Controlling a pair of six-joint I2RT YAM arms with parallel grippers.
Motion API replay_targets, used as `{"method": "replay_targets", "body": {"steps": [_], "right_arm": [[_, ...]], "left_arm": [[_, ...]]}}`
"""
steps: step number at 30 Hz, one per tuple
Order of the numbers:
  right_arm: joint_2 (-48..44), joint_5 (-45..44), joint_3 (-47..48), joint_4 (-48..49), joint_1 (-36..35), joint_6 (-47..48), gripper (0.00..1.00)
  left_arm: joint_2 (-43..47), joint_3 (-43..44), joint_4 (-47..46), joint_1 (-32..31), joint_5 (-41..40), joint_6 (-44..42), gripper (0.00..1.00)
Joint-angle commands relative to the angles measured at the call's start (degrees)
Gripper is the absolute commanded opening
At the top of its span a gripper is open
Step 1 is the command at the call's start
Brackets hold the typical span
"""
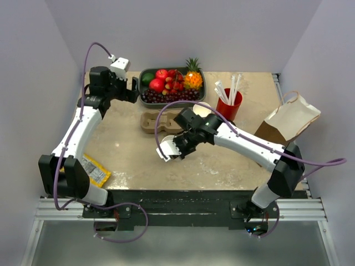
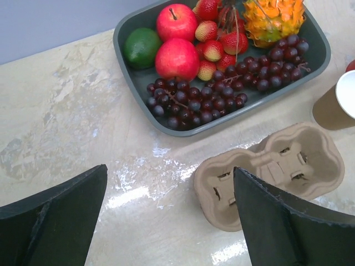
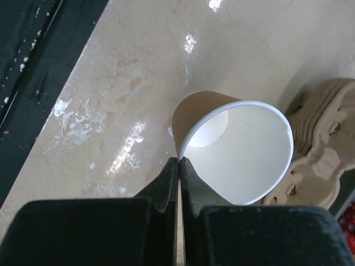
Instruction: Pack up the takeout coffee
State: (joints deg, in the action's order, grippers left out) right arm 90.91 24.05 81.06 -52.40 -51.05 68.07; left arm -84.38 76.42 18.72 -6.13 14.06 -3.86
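Observation:
The takeout coffee cup (image 3: 238, 149), kraft-brown outside and cream-white inside, is tipped with its open mouth toward the right wrist camera. My right gripper (image 3: 178, 160) is shut on its rim, one finger inside the wall and one outside. From above, that cup (image 1: 163, 152) and the right gripper (image 1: 170, 148) are at the table's middle, just in front of the carrier. My left gripper (image 2: 169, 216) is open and holds nothing. It hovers over bare table left of the carrier, near the fruit tray's corner (image 1: 134, 88).
The tan two-hole carrier (image 2: 272, 172) (image 1: 158, 122) lies in front of a grey fruit tray (image 2: 125, 55). A second brown cup (image 2: 333, 108) stands beside the red straw cup (image 1: 229, 102). A paper bag (image 1: 288, 122) stands far right. A yellow packet (image 1: 94, 169) lies near left.

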Motion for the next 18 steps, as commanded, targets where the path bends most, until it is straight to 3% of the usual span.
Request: {"method": "replay_targets", "body": {"steps": [1,17,18], "right_arm": [[0.9,1.8,-1.6,5.8,-1.7,-0.7,0.0],[14.8,0.2,9.6,4.7,-4.9,2.0,0.0],[14.8,-0.1,9.6,4.6,-4.9,2.2,0.09]], "left_arm": [[0.6,3.2,-2.8,0.2,-2.0,3.0,0.99],[3.2,1.3,-2.4,2.7,-1.7,1.9,0.99],[3.3,1.1,-2.3,2.8,-1.4,1.8,0.99]]}}
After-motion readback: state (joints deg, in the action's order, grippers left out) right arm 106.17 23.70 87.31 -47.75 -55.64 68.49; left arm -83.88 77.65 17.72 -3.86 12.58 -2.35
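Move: The right hand holds a paper cup by the rear of its rim, about 14 cm above the table. The drink carrier's middle lies some 17 cm ahead of this hand, 4 cm left and 12 cm below. The cup left standing is about 22 cm ahead, 13 cm right and 9 cm lower, and the fruit tray sits about 18 cm beyond the carrier. From the left hand the carrier is roughly 5 cm back, 15 cm right and 20 cm down. Left and down by about 6 cm each, the right hand carries its cup across the open table on the robot's side of the carrier, sinking until just before the end while still going left. Its fingers stay shut on the rim, with hardly any wrist turn. The empty left hand, wide open, draws some 2 cm left and slightly up, away from the carrier. ##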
